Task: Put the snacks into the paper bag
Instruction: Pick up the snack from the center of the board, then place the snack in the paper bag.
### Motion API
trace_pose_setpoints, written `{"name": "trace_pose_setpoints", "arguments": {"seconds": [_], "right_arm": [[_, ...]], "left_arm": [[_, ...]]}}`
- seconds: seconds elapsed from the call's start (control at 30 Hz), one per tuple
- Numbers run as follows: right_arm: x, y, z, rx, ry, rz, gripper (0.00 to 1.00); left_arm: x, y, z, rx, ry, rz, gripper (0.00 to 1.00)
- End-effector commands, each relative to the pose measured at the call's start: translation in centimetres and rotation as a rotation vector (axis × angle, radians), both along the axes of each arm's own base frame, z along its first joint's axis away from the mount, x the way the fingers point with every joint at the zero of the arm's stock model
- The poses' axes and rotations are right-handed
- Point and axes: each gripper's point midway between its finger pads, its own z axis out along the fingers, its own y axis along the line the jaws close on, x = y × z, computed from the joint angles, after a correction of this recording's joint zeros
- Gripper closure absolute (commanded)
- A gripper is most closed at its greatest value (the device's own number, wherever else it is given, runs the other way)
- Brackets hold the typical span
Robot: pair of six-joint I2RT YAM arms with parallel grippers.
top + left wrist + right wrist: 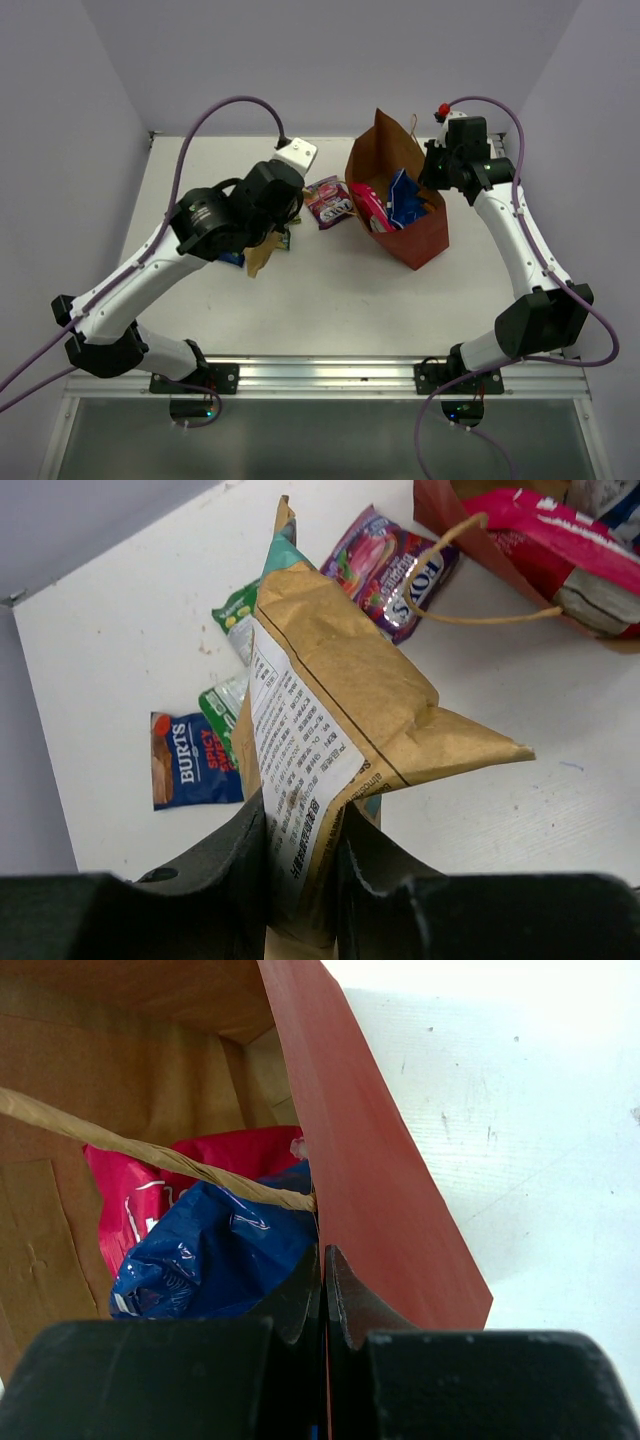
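Note:
My left gripper point(303, 820) is shut on the lower edge of a tan-brown snack packet point(340, 690) with a white label, held above the table left of the bag point(262, 255). On the table beyond it lie a blue packet point(190, 760), small green packets point(235, 610) and a purple candy packet point(385, 565). The red-brown paper bag point(420, 240) stands open at centre right, with a pink packet point(368, 205) and a blue packet point(405, 195) inside. At the bag's right rim, my right gripper point(322, 1260) is shut on its wall point(380, 1180).
One tan twine handle point(480, 615) of the bag droops onto the table toward the purple packet. Another handle point(150, 1150) crosses the bag's mouth. White side walls enclose the table at the back and sides.

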Motion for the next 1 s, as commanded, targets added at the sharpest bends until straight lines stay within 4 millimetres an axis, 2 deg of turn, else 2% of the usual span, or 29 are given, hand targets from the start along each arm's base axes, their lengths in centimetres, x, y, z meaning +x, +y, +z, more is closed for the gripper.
{"name": "trace_pose_setpoints", "arguments": {"seconds": [0.0, 0.1, 0.17, 0.2, 0.37, 0.5, 0.8, 0.97], "right_arm": [[0.1, 0.7, 1.3, 0.020, -0.049, 0.035, 1.00], [0.2, 0.7, 1.3, 0.021, -0.048, 0.038, 1.00], [0.3, 0.8, 1.3, 0.021, -0.047, 0.041, 1.00], [0.3, 0.8, 1.4, 0.020, -0.049, 0.046, 1.00], [0.3, 1.0, 2.0, 0.024, -0.067, 0.065, 1.00], [0.4, 1.3, 2.4, 0.027, -0.078, 0.078, 1.00], [0.4, 1.4, 2.4, 0.031, -0.088, 0.089, 1.00], [0.3, 1.2, 2.3, 0.027, -0.084, 0.081, 1.00]], "left_arm": [[0.4, 2.1, 5.0, -0.034, -0.113, 0.018, 0.96], [0.7, 1.4, 7.6, -0.068, -0.167, -0.027, 0.98], [1.1, 0.1, 9.0, -0.096, -0.200, -0.085, 0.98], [1.0, -0.3, 10.5, -0.134, -0.228, -0.106, 0.98], [1.3, -3.8, 15.3, -0.237, -0.341, -0.268, 0.99], [1.1, -6.3, 18.3, -0.320, -0.418, -0.381, 0.99], [0.1, -10.4, 20.7, -0.461, -0.460, -0.546, 0.99], [0.7, -11.6, 19.3, -0.494, -0.409, -0.529, 0.99]]}}
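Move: The brown snack hangs in my left hand. The paper bag it is going to stands about 21 cm to the right and 11 cm ahead, its middle some 18 cm lower. Down on the table, roughly 32 cm below, the purple snack lies 12 cm ahead and 7 cm right, the nearest green snack 4 cm ahead and 7 cm left. From my right hand on the rim, the bag's middle is about 4 cm back, 4 cm left and 10 cm down. Keeping its pinch on the brown snack, my left hand first climbs nearly straight up, then, still rising, swings right to close the sideways gap to the paper bag: about 16 cm up and 11 cm right in all. The wrist turns clockwise some 30 degrees and tips the fingers upward. My right hand keeps the bag's rim pinched almost still. ##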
